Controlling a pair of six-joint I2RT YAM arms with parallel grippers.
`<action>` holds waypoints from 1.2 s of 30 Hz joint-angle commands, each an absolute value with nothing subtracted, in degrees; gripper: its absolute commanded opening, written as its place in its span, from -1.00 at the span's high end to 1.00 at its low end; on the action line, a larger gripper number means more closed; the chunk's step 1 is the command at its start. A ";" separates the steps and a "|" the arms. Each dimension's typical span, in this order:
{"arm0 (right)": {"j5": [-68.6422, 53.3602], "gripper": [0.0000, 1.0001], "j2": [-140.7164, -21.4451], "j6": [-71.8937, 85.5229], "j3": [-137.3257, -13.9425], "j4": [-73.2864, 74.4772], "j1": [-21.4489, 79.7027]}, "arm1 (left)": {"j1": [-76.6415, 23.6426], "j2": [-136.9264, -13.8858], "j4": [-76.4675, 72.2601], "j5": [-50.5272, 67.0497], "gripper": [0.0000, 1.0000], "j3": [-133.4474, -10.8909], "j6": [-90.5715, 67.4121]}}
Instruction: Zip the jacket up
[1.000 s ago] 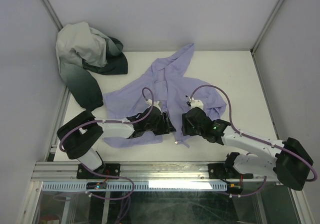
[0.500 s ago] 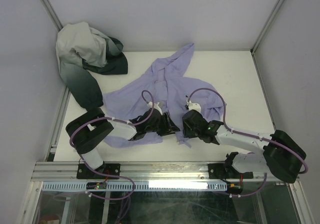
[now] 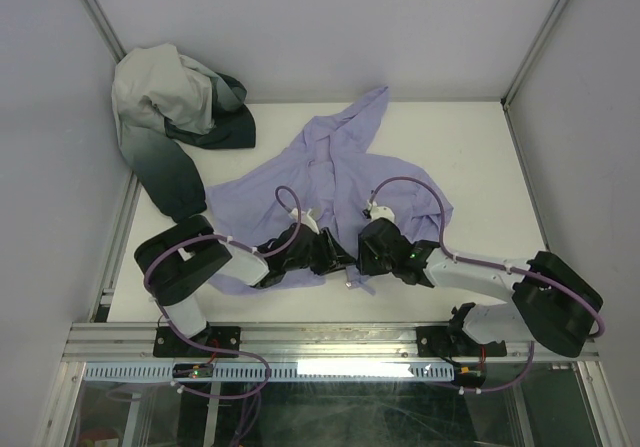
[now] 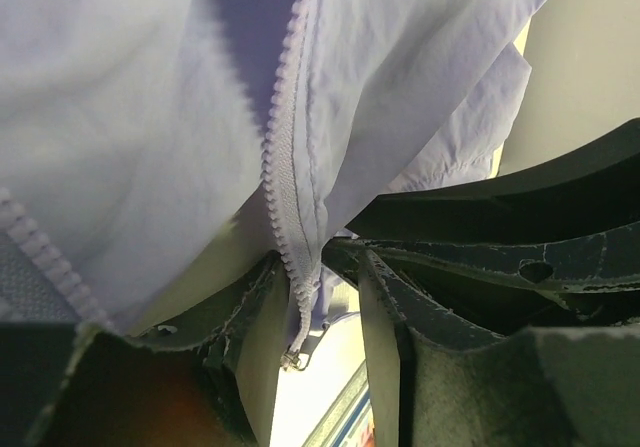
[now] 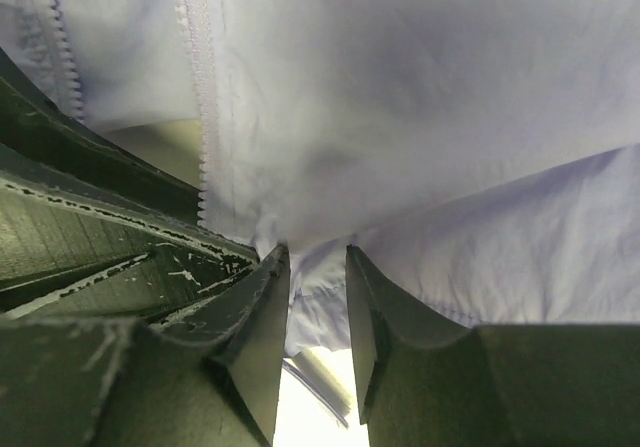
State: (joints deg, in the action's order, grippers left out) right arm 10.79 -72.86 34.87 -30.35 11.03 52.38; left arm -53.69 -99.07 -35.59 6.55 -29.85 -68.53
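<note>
The lavender jacket [image 3: 330, 167] lies spread and wrinkled on the white table [image 3: 480, 157], front unzipped. Both grippers meet at its near hem. My left gripper [image 3: 338, 257] [image 4: 320, 267] is open; the lower end of one zipper tape [image 4: 285, 177], with a small metal end piece [image 4: 293, 360], hangs in the gap against the left finger [image 4: 255, 347]. My right gripper [image 3: 362, 255] [image 5: 315, 257] is open, with a fold of the jacket's hem [image 5: 320, 297] between its fingertips. A second row of zipper teeth [image 5: 203, 87] runs just left of it.
A white-and-dark-green garment [image 3: 175, 117] is heaped at the back left corner. Enclosure walls and frame posts ring the table. The two black gripper bodies sit almost against each other. The metal rail [image 3: 300, 339] runs along the near edge.
Both grippers have slid closer together at the hem, and both pairs of jaws have narrowed around the zipper end and the fabric. The jacket has hardly shifted.
</note>
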 commanded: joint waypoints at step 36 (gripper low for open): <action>-19.52 -0.28 -53.40 16.30 -28.10 -5.12 43.17 | -54.05 -72.45 -41.93 3.54 1.00 -26.63 -39.26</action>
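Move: The lower end of the right panel's zip edge runs down between the left hand's half-open fingers, its middle about 2 cm back and 1 cm below, level sideways. From that hand, the left panel's bottom corner lies roughly 5 cm left and 3 cm back, and the loose hem strip about 5 cm back and 4 cm right, both some 2 cm lower. From the right hand the zip end lies about 4 cm left, 2 cm back and 1 cm below. The left hand sinks about 1 cm while easing slightly left, shuts its fingers on the lower end of the right panel's zip edge, then lifts it fast and nearly straight up by some 13 cm from its lowest point, the wrist tipping up until the fingers point more forward and nearly level. The right hand, holding nothing, stays low and edges left until that grip is made, then climbs alongside to about 11 cm up and 3 cm left, its left side rolling up and its heading turning counter-clockwise while its fingers open wider. ##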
